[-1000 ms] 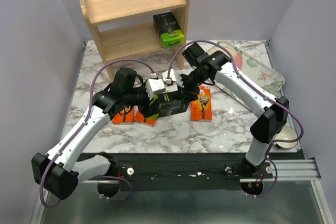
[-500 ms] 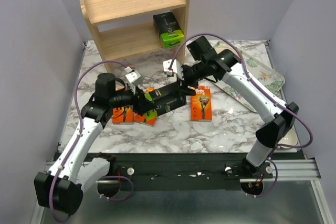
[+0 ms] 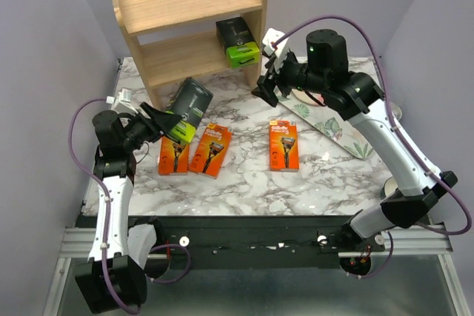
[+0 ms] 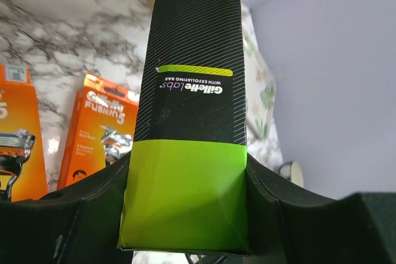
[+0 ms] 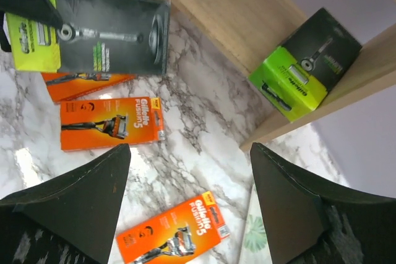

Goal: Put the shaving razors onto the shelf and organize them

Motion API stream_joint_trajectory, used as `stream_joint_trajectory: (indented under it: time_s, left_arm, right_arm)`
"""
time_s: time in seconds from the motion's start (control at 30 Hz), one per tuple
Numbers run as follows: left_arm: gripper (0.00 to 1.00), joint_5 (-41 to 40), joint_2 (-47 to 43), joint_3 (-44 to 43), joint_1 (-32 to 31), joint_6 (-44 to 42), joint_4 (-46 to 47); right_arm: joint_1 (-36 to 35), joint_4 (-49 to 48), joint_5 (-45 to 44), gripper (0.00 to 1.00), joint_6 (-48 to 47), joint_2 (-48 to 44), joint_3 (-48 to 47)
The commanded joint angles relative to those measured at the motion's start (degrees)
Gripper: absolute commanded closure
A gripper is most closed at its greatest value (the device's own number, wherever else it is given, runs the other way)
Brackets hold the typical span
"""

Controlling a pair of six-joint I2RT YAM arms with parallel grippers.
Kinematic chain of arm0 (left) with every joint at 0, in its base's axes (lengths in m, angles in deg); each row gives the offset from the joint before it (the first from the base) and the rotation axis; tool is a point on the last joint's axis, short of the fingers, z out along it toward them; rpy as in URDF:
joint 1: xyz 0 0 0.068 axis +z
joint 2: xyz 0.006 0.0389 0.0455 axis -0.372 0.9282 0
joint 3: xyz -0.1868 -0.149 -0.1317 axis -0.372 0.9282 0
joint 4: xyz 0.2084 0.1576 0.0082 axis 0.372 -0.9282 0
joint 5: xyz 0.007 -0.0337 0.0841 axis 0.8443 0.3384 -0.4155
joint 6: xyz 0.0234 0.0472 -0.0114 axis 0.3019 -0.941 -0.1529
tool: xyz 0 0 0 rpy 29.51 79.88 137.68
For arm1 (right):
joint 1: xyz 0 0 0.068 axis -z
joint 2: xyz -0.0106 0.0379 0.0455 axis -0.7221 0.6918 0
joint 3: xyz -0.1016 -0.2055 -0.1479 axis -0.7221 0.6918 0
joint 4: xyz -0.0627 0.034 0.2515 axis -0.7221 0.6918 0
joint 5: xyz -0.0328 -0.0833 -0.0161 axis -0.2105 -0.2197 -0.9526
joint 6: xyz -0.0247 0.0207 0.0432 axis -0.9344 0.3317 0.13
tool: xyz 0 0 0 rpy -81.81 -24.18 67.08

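My left gripper (image 3: pixel 170 125) is shut on the lime-green end of a dark grey razor pack (image 3: pixel 188 103), holding it tilted in the air in front of the shelf (image 3: pixel 185 5). In the left wrist view the pack (image 4: pixel 193 60) stands between both fingers. A second dark pack (image 3: pixel 238 42) lies on the shelf's lower tier at the right. Three orange packs (image 3: pixel 175 155) (image 3: pixel 210 150) (image 3: pixel 283 146) lie flat on the marble. My right gripper (image 3: pixel 265 86) hangs open and empty above the table, just right of the shelf; below it the right wrist view shows an orange pack (image 5: pixel 173 230).
A floral tray (image 3: pixel 333 120) lies on the right under the right arm. The shelf's right side panel (image 3: pixel 258 31) is close to the right gripper. Grey walls close in the table on both sides.
The right gripper let go of the dark pack, opened wide and rose toward the shelf. The left arm drew back left, taking along the pack.
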Motion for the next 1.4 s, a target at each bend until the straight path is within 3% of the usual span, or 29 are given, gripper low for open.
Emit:
stream_joint_trajectory:
  time_s: [0.0,0.3,0.5,0.67,1.0,1.13,1.37]
  left_arm:
    - [0.61,-3.9,-0.7,-0.1,6.0,16.5,11.1]
    - [0.6,-7.7,3.9,1.1,11.3,34.9,16.0]
    - [0.61,-8.0,5.0,-1.2,11.9,36.8,15.3]
    - [0.66,-10.1,7.1,-2.2,13.9,38.5,10.6]
    - [0.64,-11.0,10.0,-6.1,14.4,37.5,6.6]
    - [0.63,-11.2,11.1,-6.3,14.3,36.9,4.8]
    - [0.6,-12.4,12.2,-5.2,11.2,37.2,5.0]
  right_arm:
    - [-0.3,0.4,-0.8,0.15,8.7,3.4,-1.6]
    - [-1.2,2.1,10.2,0.18,14.8,8.2,-2.7]
    - [-2.9,0.0,10.7,0.22,19.4,16.1,-6.8]
    - [-4.9,-3.0,4.7,0.27,23.0,23.1,-13.1]
    - [-7.2,-11.1,-2.2,0.44,31.1,38.9,-25.9]
    - [-7.3,-12.8,-1.3,0.48,33.7,44.3,-32.1]
    - [-7.3,-17.9,-0.3,0.59,36.5,48.1,-32.8]
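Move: The left hand already holds a black-and-green razor box; its goal, the free left part of the lower shelf, lies about 24 cm ahead, 3 cm left and roughly level. The razor box already shelved is some 25 cm ahead and 20 cm right; two orange packs lie about 22 cm below, one almost directly under, one 12 cm right. From the empty right hand, the held box is about 22 cm left, 2 cm ahead and 14 cm lower, the shelved box 21 cm ahead, 9 cm left and 12 cm lower. Keeping its pinch on the box's green end, the left hand carries it about 9 cm left and 6 cm forward with a small rise, quickly at first and then easing, while swinging some 25 degrees counter-clockwise, rolling its left side down about 30 degrees and tipping slightly nose-down to point the box at the left part of the lower shelf. The open right hand dips, then sweeps some 20 cm left, 13 cm down and 10 cm forward towards the box's right side, tipping down about 30 degrees and closing to roughly half its opening, past the front of the shelved box. ##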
